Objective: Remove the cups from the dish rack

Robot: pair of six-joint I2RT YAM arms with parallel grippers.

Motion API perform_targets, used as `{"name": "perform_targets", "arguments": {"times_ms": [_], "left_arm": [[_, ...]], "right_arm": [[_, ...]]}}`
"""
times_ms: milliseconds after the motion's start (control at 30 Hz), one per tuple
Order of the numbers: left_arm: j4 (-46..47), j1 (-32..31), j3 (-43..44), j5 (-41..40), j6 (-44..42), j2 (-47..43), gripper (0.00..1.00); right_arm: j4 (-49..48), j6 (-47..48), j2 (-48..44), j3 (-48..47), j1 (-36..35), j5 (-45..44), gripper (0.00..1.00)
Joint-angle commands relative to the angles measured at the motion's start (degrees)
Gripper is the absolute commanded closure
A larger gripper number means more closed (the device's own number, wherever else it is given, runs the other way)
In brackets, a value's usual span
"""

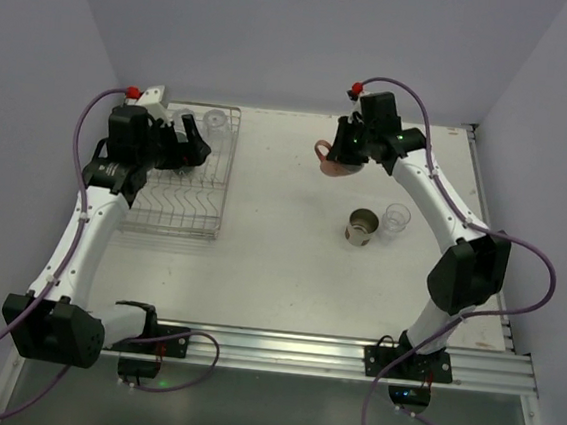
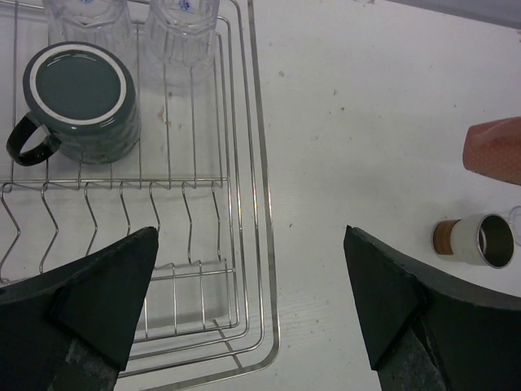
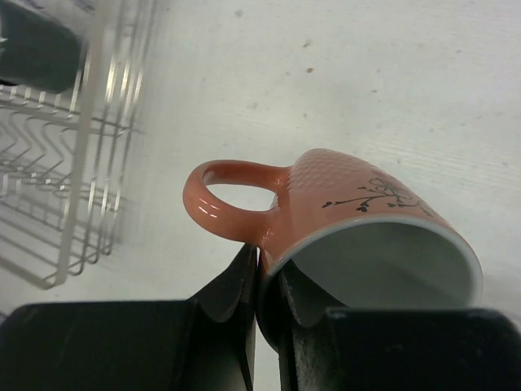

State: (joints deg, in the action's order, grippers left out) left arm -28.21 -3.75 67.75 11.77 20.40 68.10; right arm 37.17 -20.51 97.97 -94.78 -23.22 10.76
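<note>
The silver wire dish rack (image 1: 223,189) stands at the left of the table. A dark green mug (image 2: 77,98) lies in it bottom-up, with two clear glasses (image 2: 183,28) behind it. Over the rack's right side hangs my left gripper (image 1: 194,149), open and empty (image 2: 251,236). My right gripper (image 1: 355,144) is shut on the rim of the salmon-pink mug (image 3: 358,208), one finger inside and one outside by the handle (image 3: 269,261). It holds the mug (image 1: 337,159) tilted above the table's middle back. A tan cup (image 1: 361,227) and a clear glass (image 1: 397,217) stand on the table.
The white table (image 1: 278,272) is walled at the back and on both sides. An aluminium rail (image 1: 300,353) carrying both arm bases runs along the near edge. The tan cup (image 2: 476,240) shows to the right of the rack's rim (image 2: 264,244).
</note>
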Motion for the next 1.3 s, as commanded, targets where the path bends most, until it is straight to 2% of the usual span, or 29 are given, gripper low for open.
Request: {"name": "perform_targets", "arguments": {"times_ms": [0,133,300,433,567,833,1267], "left_arm": [[1.7,0.3,-1.0,-2.5,0.3,-1.3,0.00],[2.5,0.3,-2.1,-2.3,0.3,-0.9,0.00],[1.9,0.3,-2.0,-5.1,-0.2,0.2,0.00],[0.1,0.3,-0.3,-13.7,0.4,1.9,0.00],[-1.8,0.4,0.8,-17.7,1.3,3.5,0.00],[-2.8,1.7,1.6,-15.7,1.9,5.9,0.00],[-1.1,7.4,3.2,-14.0,1.6,8.0,0.00]], "right_arm": [[4.9,4.7,3.6,-6.5,0.2,-10.6,1.00],[10.0,6.6,8.7,-11.1,0.4,-16.2,1.00],[12.4,7.2,12.4,-12.1,1.0,-21.6,1.00],[13.8,7.9,13.9,-12.7,1.6,-22.6,1.00],[14.4,8.0,15.2,-13.0,2.0,-22.5,1.00],[14.0,8.4,18.0,-12.7,2.6,-20.3,1.00],[13.7,7.8,21.2,-13.1,2.8,-20.1,1.00]]}}
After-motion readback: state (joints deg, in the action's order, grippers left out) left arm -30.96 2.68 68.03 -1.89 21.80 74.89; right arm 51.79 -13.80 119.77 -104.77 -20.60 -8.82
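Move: The right hand still holds the pink mug by its rim; its free spot on the table is about 1 cm ahead, 13 to the right and 19 below. Close by stand the metal cup, some 11 cm back and 12 right, and a clear glass, 7 back and 21 right. The empty left hand has the green mug about 8 cm ahead, 7 left and 17 below; two clear glasses stand roughly 10 cm beyond that mug, one 2 cm farther left, one 6 cm farther right. Swing the right gripper down and to the right with the pink mug pinched, rolling about 30 degrees to bring the mug upright, then sink more slowly and nearly straight down beside the metal cup, about 14 cm lower in all. Meanwhile bring the open left gripper left some 8 cm and down towards the green mug, turning counter-clockwise. ##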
